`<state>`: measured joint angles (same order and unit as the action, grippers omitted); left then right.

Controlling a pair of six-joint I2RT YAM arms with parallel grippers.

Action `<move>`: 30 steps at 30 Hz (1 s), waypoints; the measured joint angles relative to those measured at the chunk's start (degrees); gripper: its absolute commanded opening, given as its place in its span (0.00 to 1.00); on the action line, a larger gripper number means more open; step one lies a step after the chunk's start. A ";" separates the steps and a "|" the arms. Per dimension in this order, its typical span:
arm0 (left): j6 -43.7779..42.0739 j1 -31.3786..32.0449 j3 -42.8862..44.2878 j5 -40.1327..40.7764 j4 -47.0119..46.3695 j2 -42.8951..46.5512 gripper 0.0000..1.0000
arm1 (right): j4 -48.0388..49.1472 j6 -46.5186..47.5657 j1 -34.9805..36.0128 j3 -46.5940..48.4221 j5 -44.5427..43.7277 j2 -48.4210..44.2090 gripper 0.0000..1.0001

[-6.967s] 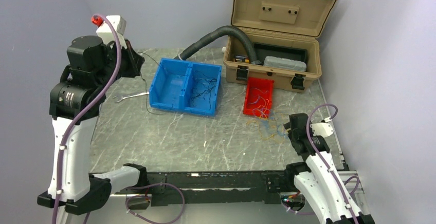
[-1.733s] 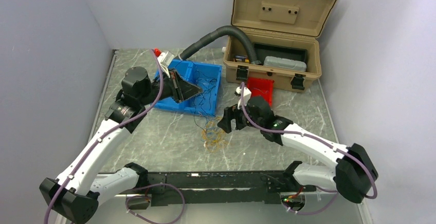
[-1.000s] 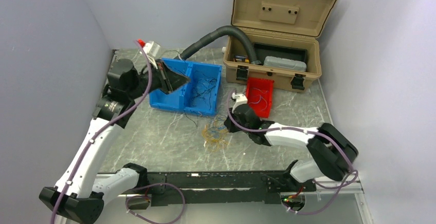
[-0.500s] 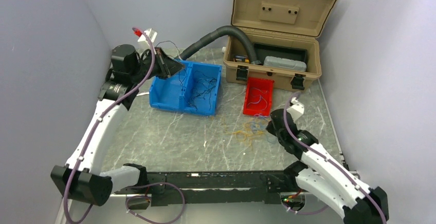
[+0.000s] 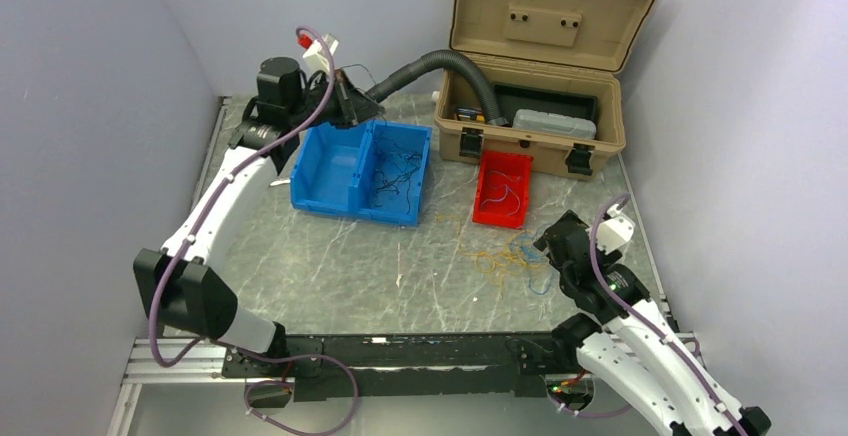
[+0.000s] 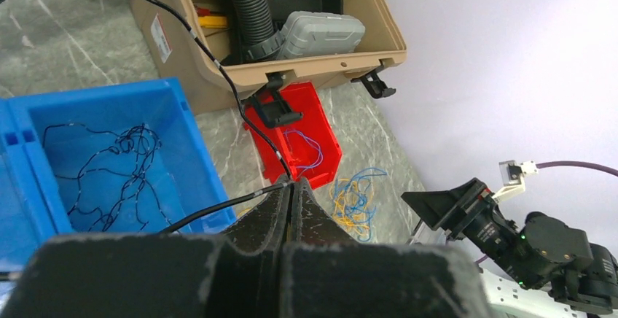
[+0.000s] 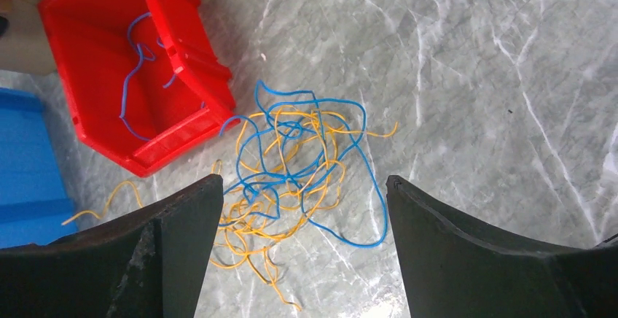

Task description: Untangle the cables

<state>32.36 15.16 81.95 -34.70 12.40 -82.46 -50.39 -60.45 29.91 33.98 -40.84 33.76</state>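
My left gripper (image 5: 357, 108) hangs above the far edge of the blue bin (image 5: 350, 203), shut on a thin black cable (image 6: 218, 70) that runs from its tip (image 6: 291, 184) up and away to the left. More black cables (image 5: 395, 168) lie in the bin's right compartment (image 6: 109, 179). A tangle of blue and yellow-orange cables (image 5: 510, 256) lies on the table in front of the red bin (image 5: 478, 199). My right gripper (image 7: 304, 179) stands open just above that tangle (image 7: 291, 165) and holds nothing. A blue cable (image 7: 135, 77) lies in the red bin (image 7: 186, 125).
A tan toolbox (image 5: 540, 56) stands open at the back right, a grey corrugated hose (image 5: 415, 66) curving out of it towards the left gripper. The red bin sits just in front of the toolbox. Walls close in on both sides of the table.
My right gripper has dragged the blue and yellow tangle rightwards from mid-table and opened, leaving it on the table. My left gripper has moved farther back with the black cable.
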 measured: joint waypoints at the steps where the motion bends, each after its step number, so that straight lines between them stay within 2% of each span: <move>1: -0.02 0.42 0.79 0.02 -0.15 -1.14 0.00 | -0.50 0.02 0.00 0.24 -0.24 -0.68 0.85; 12: -2.34 1.42 7.96 2.60 -1.16 -17.35 0.00 | -0.55 2.21 0.00 1.22 -0.39 -4.92 0.84; 16: -8.22 2.01 8.28 8.37 2.12 -22.73 0.00 | -0.35 3.08 0.00 1.22 0.39 -4.98 0.84; 21: -15.93 6.10 9.25 17.66 7.72 -28.04 0.00 | 0.66 4.15 0.00 1.22 1.07 -4.92 0.84; 25: -19.06 10.69 8.70 23.58 10.08 -29.05 0.00 | 1.38 4.85 0.00 1.22 1.51 -4.72 0.84; 30: -20.26 12.48 10.99 27.19 13.44 -31.67 0.00 | 1.81 5.22 0.00 1.22 2.36 -4.26 0.86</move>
<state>12.10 27.64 92.95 -7.51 25.85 -114.13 -48.58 -55.22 29.91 35.20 -38.48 29.50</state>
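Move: The left hand holds the black cable high up. The blue bin's right compartment lies about 30 cm below it, 8 cm ahead and 5 cm to its right, with the left compartment some 13 cm left of that. The red tray is roughly 5 cm ahead and 28 cm right, the yellow-blue tangle about 10 cm back and 29 cm right. From the right hand, the right compartment lies some 24 cm ahead, 35 cm left and 8 cm lower. Left hand sinks about 25 cm towards the bin's right compartment, tipping some 40 degrees, black cable still pinched. ##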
